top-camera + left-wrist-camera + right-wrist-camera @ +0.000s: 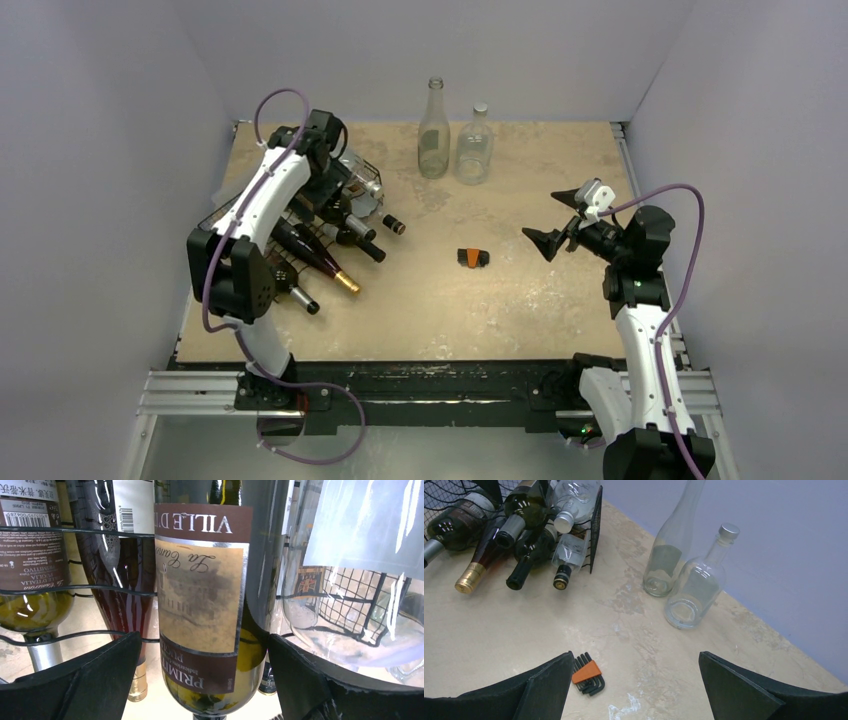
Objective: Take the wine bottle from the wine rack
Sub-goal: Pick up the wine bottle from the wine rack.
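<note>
The black wire wine rack (366,178) stands at the table's back left with several bottles lying in it, necks toward the middle. My left gripper (333,178) reaches down over it. In the left wrist view it (205,637) is open and straddles a green wine bottle (200,595) with a tan and brown label; the right finger (300,680) is almost against the glass and the left finger (100,680) stands a little off. That bottle (526,505) rests on the rack's upper wires. My right gripper (545,216) hangs open over the table's right side, nothing between its fingers (635,655).
Two clear empty bottles (433,130) (474,145) stand upright at the back centre. An orange hex key set (473,258) lies mid-table, just left of the right gripper. Beside the straddled bottle lie a clear bottle (360,580) and a dark red one (125,590). Grey walls close in three sides.
</note>
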### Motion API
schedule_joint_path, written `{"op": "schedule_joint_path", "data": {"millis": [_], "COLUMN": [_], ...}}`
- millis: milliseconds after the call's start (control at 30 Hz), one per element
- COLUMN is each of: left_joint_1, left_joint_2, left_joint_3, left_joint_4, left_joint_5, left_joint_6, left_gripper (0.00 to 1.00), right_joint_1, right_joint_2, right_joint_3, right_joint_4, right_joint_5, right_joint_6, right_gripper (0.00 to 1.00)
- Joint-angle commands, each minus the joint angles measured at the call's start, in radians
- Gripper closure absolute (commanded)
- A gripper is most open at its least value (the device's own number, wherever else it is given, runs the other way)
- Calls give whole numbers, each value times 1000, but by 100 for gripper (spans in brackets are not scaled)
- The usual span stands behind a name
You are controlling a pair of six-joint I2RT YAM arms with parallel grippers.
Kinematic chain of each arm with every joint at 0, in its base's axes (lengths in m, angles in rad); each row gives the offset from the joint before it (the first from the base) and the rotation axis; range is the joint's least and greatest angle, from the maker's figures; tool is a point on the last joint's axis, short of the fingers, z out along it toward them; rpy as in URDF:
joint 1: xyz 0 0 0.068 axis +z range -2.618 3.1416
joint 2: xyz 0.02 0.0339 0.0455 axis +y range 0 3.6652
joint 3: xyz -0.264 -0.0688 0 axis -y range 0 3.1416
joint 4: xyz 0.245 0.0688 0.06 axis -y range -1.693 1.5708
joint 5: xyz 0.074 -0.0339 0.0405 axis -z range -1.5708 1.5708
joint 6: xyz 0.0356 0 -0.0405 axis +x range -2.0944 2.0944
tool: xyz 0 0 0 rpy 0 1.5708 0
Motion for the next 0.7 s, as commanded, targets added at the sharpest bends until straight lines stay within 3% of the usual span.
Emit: {"op": "schedule_joint_path", "data": {"millis": [0, 367, 667], "left_joint_1": [29, 74, 87], "left_joint_2": [26, 75, 40], "left_joint_3": [46, 34, 15], "left_joint_4": [14, 32, 42], "left_joint_5": [21, 71, 79], "left_joint_6": [36, 47, 63], "left_gripper": [4, 5, 30], "right_joint_1": [-3, -2, -3], "right_joint_2": [-20, -20, -23], "right_joint_3": [4, 2, 2], "right_joint_4": [13, 12, 10], "right_joint_5": [-25, -25, -28], "right_joint_6": [4, 2, 4], "right_gripper": [1, 1, 1]}}
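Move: The wine bottle with the cream label lies right beneath my open left fingers, its middle about 1 cm ahead, 1 cm left and 4 cm down. From my left hand, the gold-capped bottle is some 8 cm back, 3 left and 11 below; the clear glass bottle is roughly 8 cm ahead, 3 right and 6 below. My idle right hand has the wine bottle about 10 cm ahead, 44 cm left and 15 below. I sink my left hand about 2.5 cm, easing some 1.5 cm forward too, so the open fingers come down on either side of the labelled body near the shoulder. Once down, I hold that height and start closing, giving up about a quarter of the opening, until the pads meet the glass; the wrist tips only some 5 degrees. ##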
